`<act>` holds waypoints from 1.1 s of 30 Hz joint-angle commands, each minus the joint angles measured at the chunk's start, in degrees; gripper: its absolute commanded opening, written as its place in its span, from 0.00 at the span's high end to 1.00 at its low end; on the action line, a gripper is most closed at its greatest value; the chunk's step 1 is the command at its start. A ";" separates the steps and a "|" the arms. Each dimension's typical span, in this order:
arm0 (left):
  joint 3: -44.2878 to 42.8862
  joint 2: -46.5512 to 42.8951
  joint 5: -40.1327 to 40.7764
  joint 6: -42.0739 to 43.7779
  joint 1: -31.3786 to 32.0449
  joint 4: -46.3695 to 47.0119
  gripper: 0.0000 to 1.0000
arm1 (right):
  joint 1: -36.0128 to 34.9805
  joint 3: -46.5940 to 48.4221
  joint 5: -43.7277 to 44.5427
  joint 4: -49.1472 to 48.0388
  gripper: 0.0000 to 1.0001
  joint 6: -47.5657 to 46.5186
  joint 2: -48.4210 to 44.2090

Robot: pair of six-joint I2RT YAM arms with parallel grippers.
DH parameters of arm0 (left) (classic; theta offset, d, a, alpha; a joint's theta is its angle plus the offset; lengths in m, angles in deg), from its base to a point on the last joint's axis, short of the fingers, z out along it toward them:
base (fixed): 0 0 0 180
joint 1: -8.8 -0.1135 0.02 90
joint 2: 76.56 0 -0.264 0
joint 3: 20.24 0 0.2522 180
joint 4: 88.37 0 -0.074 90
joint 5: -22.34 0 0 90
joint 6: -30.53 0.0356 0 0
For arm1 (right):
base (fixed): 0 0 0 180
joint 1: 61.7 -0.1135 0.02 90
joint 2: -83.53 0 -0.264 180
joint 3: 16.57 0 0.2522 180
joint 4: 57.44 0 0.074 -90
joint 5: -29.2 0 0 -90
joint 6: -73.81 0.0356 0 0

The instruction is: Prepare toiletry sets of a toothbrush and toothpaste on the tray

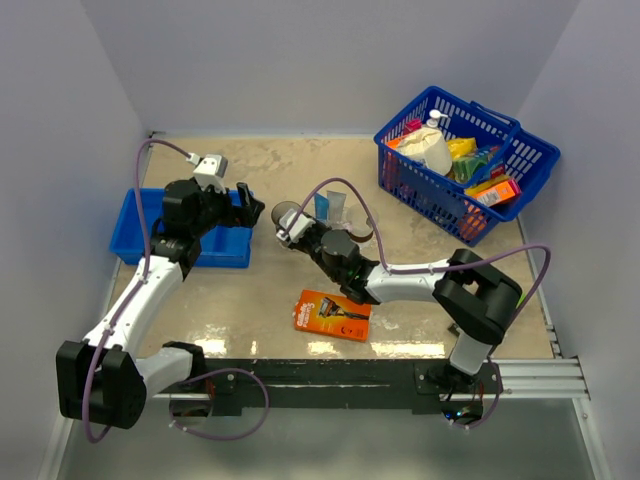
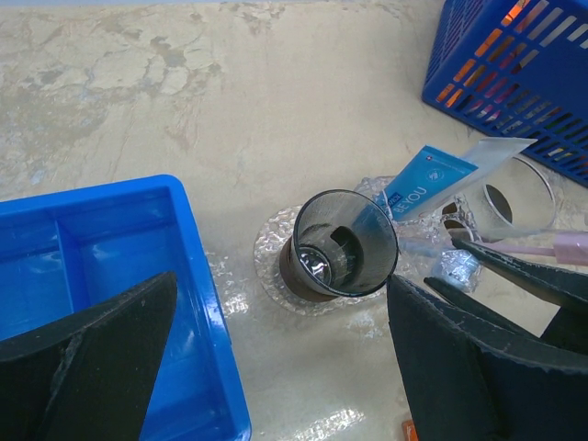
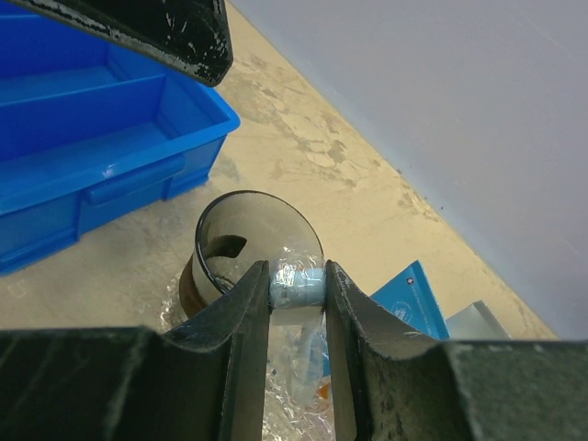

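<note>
The clear tray (image 2: 269, 268) lies on the table with a brownish translucent cup (image 2: 338, 243) standing empty on its left part. A blue and white toothpaste tube (image 2: 424, 177) stands between that cup and a second cup (image 2: 524, 190) on the right. My right gripper (image 3: 297, 276) is shut on a plastic-wrapped light-blue toothbrush (image 3: 299, 287) and holds it just right of the empty cup's rim (image 3: 241, 220). In the top view it (image 1: 287, 232) sits beside that cup (image 1: 288, 213). My left gripper (image 2: 276, 367) is open and empty, above the table between the blue bin and the tray.
The blue compartment bin (image 2: 92, 257) is at the left, under my left gripper's left finger. A blue wire basket (image 1: 465, 160) of goods stands at the back right. An orange razor pack (image 1: 333, 314) lies near the front middle.
</note>
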State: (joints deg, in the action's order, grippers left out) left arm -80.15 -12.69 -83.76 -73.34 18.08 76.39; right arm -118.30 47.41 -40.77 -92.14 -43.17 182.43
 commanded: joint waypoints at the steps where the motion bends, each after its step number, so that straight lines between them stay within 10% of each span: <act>1: -1.93 -0.51 -0.87 1.39 -0.40 1.56 0.00 | 0.00 0.06 1.59 -3.74 0.73 -1.49 0.60; 33: -1.93 -1.47 -0.87 1.65 -0.40 1.56 0.00 | -0.09 0.32 -2.10 3.46 0.02 4.82 -9.67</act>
State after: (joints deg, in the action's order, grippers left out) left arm -80.17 -12.71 -84.39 -73.30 18.08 76.39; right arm -118.30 47.30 -41.58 -87.99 -42.39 178.14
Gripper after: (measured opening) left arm 0.997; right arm 0.975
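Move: The right fingers already hold the pale-blue end of a wrapped toothbrush over the clear holder, whose middle lies some 2 cm ahead, 1 cm to the right and 7 cm below them. From this hand the dark glass stands about 3 cm ahead and 6 cm left, the blue toothpaste 5 cm ahead and 1 cm right, and the clear glass 3 cm ahead and 8 cm right, all slightly lower. From the left hand the holder is roughly 3 cm ahead, 14 cm right and 12 cm down. The right hand stays almost in place over the clear holder while its fingers spread steadily from their narrow grip to nearly full width, letting go of the wrapped toothbrush so that one finger ends up on either side of it. With the fingers almost fully open, the hand lifts about 2 cm, up and away from the toothbrush and holder, easing back slightly towards its base with hardly any turn of the wrist. ##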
